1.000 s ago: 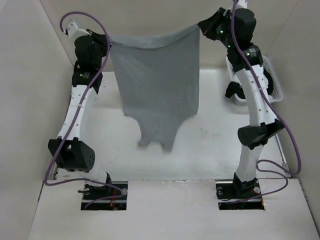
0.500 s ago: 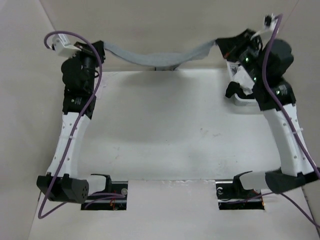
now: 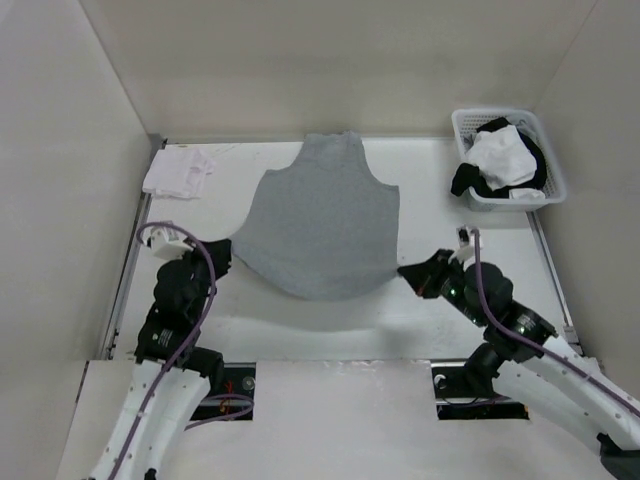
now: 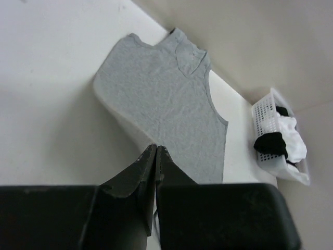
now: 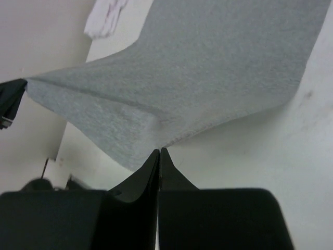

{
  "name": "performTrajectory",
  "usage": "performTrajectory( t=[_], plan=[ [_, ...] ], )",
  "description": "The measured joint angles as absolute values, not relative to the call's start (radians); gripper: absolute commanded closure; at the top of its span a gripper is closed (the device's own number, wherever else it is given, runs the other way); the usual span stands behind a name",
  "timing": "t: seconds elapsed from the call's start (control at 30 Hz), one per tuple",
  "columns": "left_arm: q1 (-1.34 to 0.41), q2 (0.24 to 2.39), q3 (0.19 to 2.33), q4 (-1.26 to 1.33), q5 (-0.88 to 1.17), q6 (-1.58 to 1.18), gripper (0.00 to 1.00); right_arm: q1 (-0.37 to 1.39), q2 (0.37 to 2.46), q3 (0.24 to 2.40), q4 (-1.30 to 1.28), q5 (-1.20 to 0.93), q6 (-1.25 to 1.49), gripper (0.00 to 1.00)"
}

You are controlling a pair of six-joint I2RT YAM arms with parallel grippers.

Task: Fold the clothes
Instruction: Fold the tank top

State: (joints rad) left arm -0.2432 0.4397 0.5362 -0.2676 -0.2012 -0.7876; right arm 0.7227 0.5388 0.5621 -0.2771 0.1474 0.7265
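Note:
The clothes (image 3: 320,225) are one grey sleeveless garment, spread over the middle of the table with the neck at the far side. Its near hem is raised well off the table and stretched between both grippers. My left gripper (image 3: 226,250) is shut on the hem's left corner, and my right gripper (image 3: 406,272) is shut on the right corner. In the left wrist view the shut gripper (image 4: 156,147) meets the garment (image 4: 166,104) at its edge. In the right wrist view the fabric (image 5: 208,62) runs down into the shut gripper (image 5: 159,150).
A white basket (image 3: 507,160) holding white and black garments stands at the far right corner. A small white folded cloth (image 3: 180,170) lies at the far left. White walls close in the table on three sides.
Both arms have swung down and back toward the near edge. The garment, hanging in the air between raised grippers a second ago, now lies with its far part on the table.

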Motion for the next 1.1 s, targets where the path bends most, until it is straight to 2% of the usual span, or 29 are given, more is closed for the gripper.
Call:
performTrajectory(
  t=[0.17, 0.27, 0.4, 0.47, 0.53, 0.6, 0.73, 0.83, 0.97, 1.1],
  plan=[
    [-0.267, 0.22, 0.521, -0.545, -0.208, -0.857, 1.0, 0.978, 0.381, 0.44, -0.415, 0.221, 0.89, 1.0],
    [-0.319, 0.169, 0.527, -0.675, -0.221, -0.907, 1.0, 1.138, 0.341, 0.439, -0.5, 0.293, 0.984, 1.0],
    [-0.334, 0.177, 0.582, -0.79, -0.268, -0.927, 1.0, 1.342, 0.387, 0.51, -0.601, 0.432, 1.067, 1.0],
    [-0.331, 0.202, 0.622, -0.772, -0.299, -0.919, 1.0, 1.365, 0.454, 0.575, -0.609, 0.493, 1.059, 0.99],
    [-0.325, 0.262, 0.641, -0.685, -0.323, -0.907, 1.0, 1.288, 0.54, 0.64, -0.585, 0.528, 1.007, 1.0],
    [-0.319, 0.389, 0.648, -0.548, -0.34, -0.9, 1.0, 1.129, 0.636, 0.69, -0.521, 0.516, 0.931, 1.0],
    [-0.299, 0.752, 0.678, -0.254, -0.356, -0.898, 1.0, 0.709, 0.846, 0.73, -0.3, 0.356, 0.791, 1.0],
    [-0.237, 1.023, 0.739, -0.082, -0.361, -0.902, 1.0, 0.467, 1.037, 0.78, -0.167, 0.221, 0.744, 1.0],
    [-0.163, 1.324, 0.892, 0.069, -0.359, -0.902, 1.0, 0.31, 1.296, 0.937, -0.05, 0.088, 0.721, 0.99],
    [-0.123, 1.589, 1.108, 0.181, -0.346, -0.892, 0.98, 0.234, 1.573, 1.203, 0.023, -0.027, 0.712, 0.99]
  ],
)
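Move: The tank top's hem corners are already pinched, one in each hand; its shoulder straps lie at the table's far edge, about 28 cm ahead and 24 cm to the right of the left hand, some 14 cm lower. From the right hand they are roughly 32 cm ahead and 15 cm to the left. The white cloths lie around 21 cm ahead and 18 cm left of the left hand; the laundry basket stands about 28 cm ahead and 32 cm right of the right hand. The tank top's hem, kept stretched between both shut grippers, is first drawn back and lower, about 8 cm at the left hand and 11 at the right, away from the straps. Both hands then reverse and sweep it forward, nearly level, some 32 cm left and 38 cm right, towards the straps. The right hand turns counter-clockwise on the way back, then about 35 degrees clockwise going out. ##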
